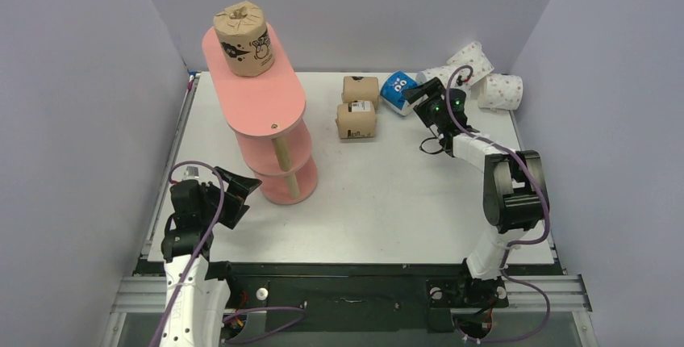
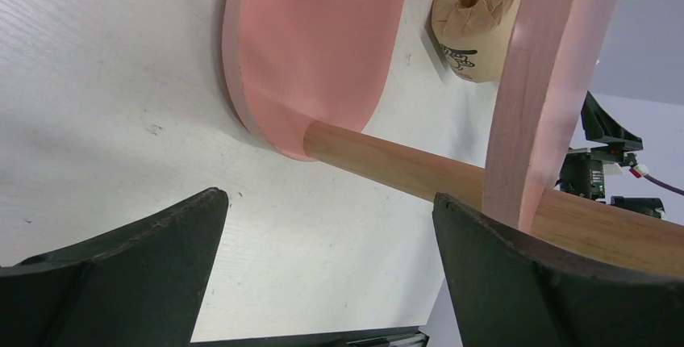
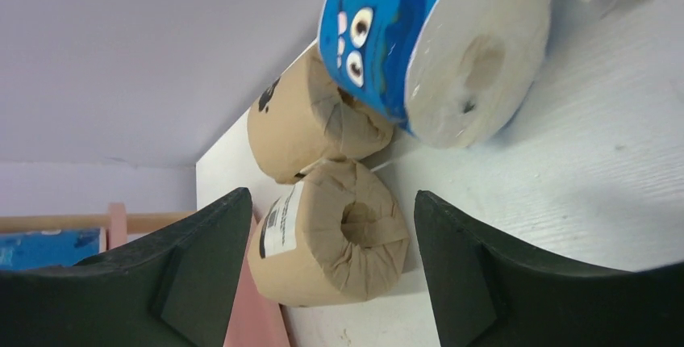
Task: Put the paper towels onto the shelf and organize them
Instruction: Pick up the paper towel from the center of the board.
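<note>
The salmon-pink shelf [image 1: 260,105] stands at the left, and one brown paper towel roll [image 1: 243,39] sits upright on its top board. Two brown rolls [image 1: 360,89] [image 1: 356,119] lie on the table mid-back, with a blue roll [image 1: 395,90] to their right. My right gripper [image 1: 418,94] is open just right of the blue roll [image 3: 427,40]. In the right wrist view the nearer brown roll [image 3: 331,238] shows beyond that gripper [image 3: 331,196], untouched. My left gripper [image 1: 242,190] [image 2: 331,198] is open and empty beside the shelf's bottom board [image 2: 314,40] and wooden post [image 2: 387,161].
White rolls with pink dots [image 1: 470,58] [image 1: 500,91] lie at the back right corner, one more [image 1: 436,75] partly behind my right gripper. Grey walls close in the table on three sides. A blue patch [image 3: 48,248] shows between the shelf boards.
</note>
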Action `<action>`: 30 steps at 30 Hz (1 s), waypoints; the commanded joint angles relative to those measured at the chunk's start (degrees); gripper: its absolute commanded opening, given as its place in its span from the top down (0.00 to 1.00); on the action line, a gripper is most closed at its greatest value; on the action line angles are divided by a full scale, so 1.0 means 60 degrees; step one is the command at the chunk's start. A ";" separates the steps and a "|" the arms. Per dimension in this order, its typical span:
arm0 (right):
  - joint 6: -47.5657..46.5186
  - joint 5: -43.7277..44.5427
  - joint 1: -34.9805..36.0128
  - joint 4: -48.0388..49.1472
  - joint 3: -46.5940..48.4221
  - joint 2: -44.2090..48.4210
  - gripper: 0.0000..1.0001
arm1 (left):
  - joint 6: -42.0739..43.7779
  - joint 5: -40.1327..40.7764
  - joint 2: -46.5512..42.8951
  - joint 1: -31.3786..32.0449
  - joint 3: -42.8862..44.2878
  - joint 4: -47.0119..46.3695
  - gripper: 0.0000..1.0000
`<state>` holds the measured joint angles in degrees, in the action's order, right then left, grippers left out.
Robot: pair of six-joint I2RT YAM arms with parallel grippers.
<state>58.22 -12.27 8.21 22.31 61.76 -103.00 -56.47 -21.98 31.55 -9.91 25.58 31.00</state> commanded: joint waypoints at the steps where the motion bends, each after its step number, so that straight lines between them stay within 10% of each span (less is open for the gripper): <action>1: 0.0107 0.0273 -0.0405 0.0460 0.0151 0.0030 0.30 | 0.0030 -0.0229 -0.0095 -0.0067 -0.0023 -0.0448 0.00; 30: 0.0054 0.0254 -0.0446 -0.0183 0.3078 -0.2865 0.27 | 0.0137 0.0255 0.0458 -0.0087 0.0099 -0.0504 0.00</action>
<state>58.61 -11.38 5.04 19.35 76.66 -119.28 -56.45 -21.17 33.91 -9.93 25.21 30.59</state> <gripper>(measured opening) 0.724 0.998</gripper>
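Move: The blue paper towel roll, lying on its side, is about 12 cm ahead of the right hand, only 1 cm to its left and some 9 cm below. The near brown roll lies about 5 cm ahead and 12 cm left of the hand, the far brown roll 13 cm ahead and 12 cm left; a flowered roll is 16 cm ahead and 10 cm right, all at similar depth. From the idle left hand the blue roll is roughly 39 cm ahead, 36 cm right and 7 cm lower. The blue roll's near end is approached by the empty right hand, which first swings about 3 cm right at nearly constant height, then reaches some 7 cm forward while sinking about 5 cm, dropping most steeply late on. The wrist barely turns, a touch clockwise and tipping down, and the fingers stay open just short of a grasp. ##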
